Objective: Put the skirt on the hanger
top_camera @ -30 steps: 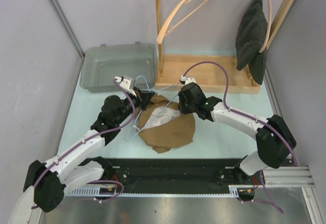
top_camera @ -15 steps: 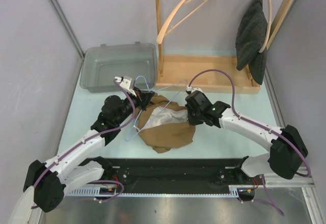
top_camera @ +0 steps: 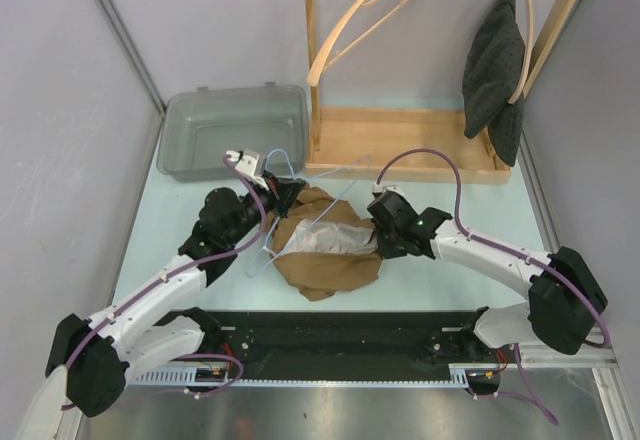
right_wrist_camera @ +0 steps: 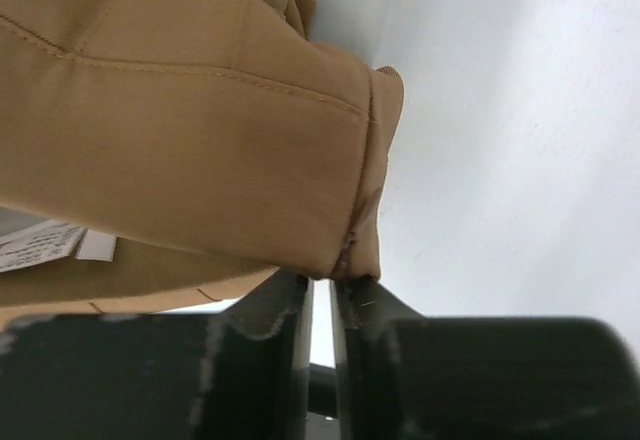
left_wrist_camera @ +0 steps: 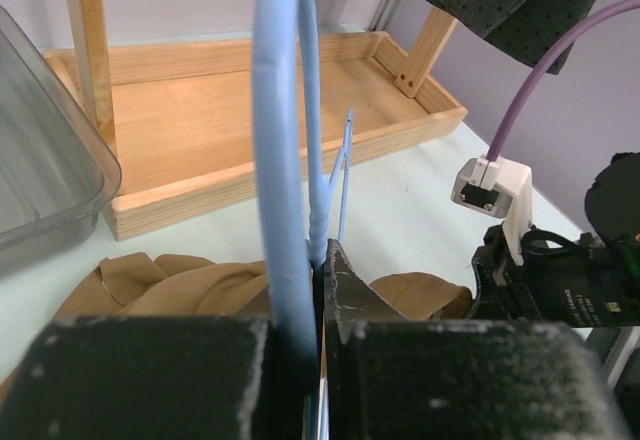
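A brown skirt [top_camera: 330, 265] lies crumpled on the table, its pale lining showing at the waist opening. A thin blue wire hanger [top_camera: 276, 173] rests partly over and inside that opening. My left gripper [top_camera: 283, 194] is shut on the hanger [left_wrist_camera: 285, 160] near its hook, with the skirt [left_wrist_camera: 190, 278] just below; in the left wrist view the gripper [left_wrist_camera: 322, 260] has the wire squeezed between its jaws. My right gripper [top_camera: 378, 236] sits at the skirt's right edge. In the right wrist view it [right_wrist_camera: 322, 282] pinches the skirt's seamed hem [right_wrist_camera: 200, 140] at its fingertips.
A grey plastic bin [top_camera: 235, 140] stands at the back left. A wooden rack base [top_camera: 410, 150] is behind the skirt, with a wooden hanger [top_camera: 360, 20] and a dark garment [top_camera: 495, 65] hanging above. My right arm [left_wrist_camera: 560, 290] is well to the right of the left gripper.
My right gripper has narrowed on the skirt's edge and moved right and toward the near edge, stretching the waist opening wider. The left gripper and hanger have stayed put.
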Action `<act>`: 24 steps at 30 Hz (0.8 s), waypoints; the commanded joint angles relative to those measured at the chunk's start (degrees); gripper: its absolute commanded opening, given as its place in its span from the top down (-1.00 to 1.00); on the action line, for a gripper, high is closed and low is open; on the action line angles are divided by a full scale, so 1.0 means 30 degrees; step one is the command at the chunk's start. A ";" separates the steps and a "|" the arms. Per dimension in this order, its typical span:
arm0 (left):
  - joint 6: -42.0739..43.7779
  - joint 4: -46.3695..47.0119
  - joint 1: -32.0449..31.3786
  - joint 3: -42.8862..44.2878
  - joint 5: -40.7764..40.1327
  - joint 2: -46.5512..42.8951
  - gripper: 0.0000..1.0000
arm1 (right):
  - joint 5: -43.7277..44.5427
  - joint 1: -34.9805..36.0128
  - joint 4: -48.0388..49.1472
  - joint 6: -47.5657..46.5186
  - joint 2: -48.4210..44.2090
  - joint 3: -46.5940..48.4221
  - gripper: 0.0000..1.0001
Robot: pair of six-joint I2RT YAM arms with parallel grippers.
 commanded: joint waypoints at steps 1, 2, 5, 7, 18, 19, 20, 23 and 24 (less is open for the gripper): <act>-0.0126 0.0380 -0.0194 -0.0163 0.0608 -0.0726 1.00 | 0.1106 0.0069 0.0848 0.0494 -0.0064 -0.0177 0.61; -0.0126 0.0350 -0.0194 -0.0222 0.0637 -0.0785 1.00 | 0.1193 0.0098 0.1343 0.0552 -0.0181 -0.0177 0.55; -0.0243 0.0291 -0.0165 -0.0223 0.0784 -0.0903 1.00 | 0.1136 0.0070 0.2601 0.0552 -0.0650 -0.0177 0.37; -0.0331 0.0379 -0.0194 -0.0193 0.0814 -0.0815 1.00 | 0.0990 0.0069 0.3132 0.0582 -0.0971 -0.0119 0.31; -0.0390 0.0555 -0.0370 -0.0076 0.0756 -0.0580 1.00 | 0.0841 0.0098 0.3984 0.1224 0.0022 0.0321 0.16; -0.0390 0.0555 -0.0399 -0.0076 0.0726 -0.0551 1.00 | 0.1017 0.0070 0.3984 0.1401 0.0052 0.0379 0.17; -0.0390 0.0526 -0.0399 -0.0076 0.0726 -0.0580 1.00 | 0.1279 0.0069 0.4071 0.1547 0.0110 0.0351 0.16; -0.0419 0.0525 -0.0457 -0.0047 0.0667 -0.0551 1.00 | 0.1838 0.0040 0.4160 0.2367 0.0345 0.0379 0.16; -0.0419 0.0496 -0.0458 -0.0047 0.0667 -0.0522 1.00 | 0.2013 0.0069 0.4218 0.2514 0.0432 0.0380 0.17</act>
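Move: The right end of the brown skirt's waistband is right at the right gripper's tips, its middle about 2 cm ahead and 1 cm to their left, at tip height. The hanger's right end hangs some 11 cm ahead, 1 cm left and 16 cm above; its held neck is about 7 cm ahead, 15 cm left and 18 cm above. From the left gripper, that waistband end lies roughly 6 cm back, 14 cm right and 18 cm below. Spread the right gripper from nearly shut to a little under half open at the skirt's waistband end, easing it about 4 cm forward and left along the waist opening. Let it rise some 2 cm midway, then settle slightly, tipping the fingers about 10 degrees up and outward. Keep the left gripper pinched on the blue hanger, drawing back only about 1 cm. ##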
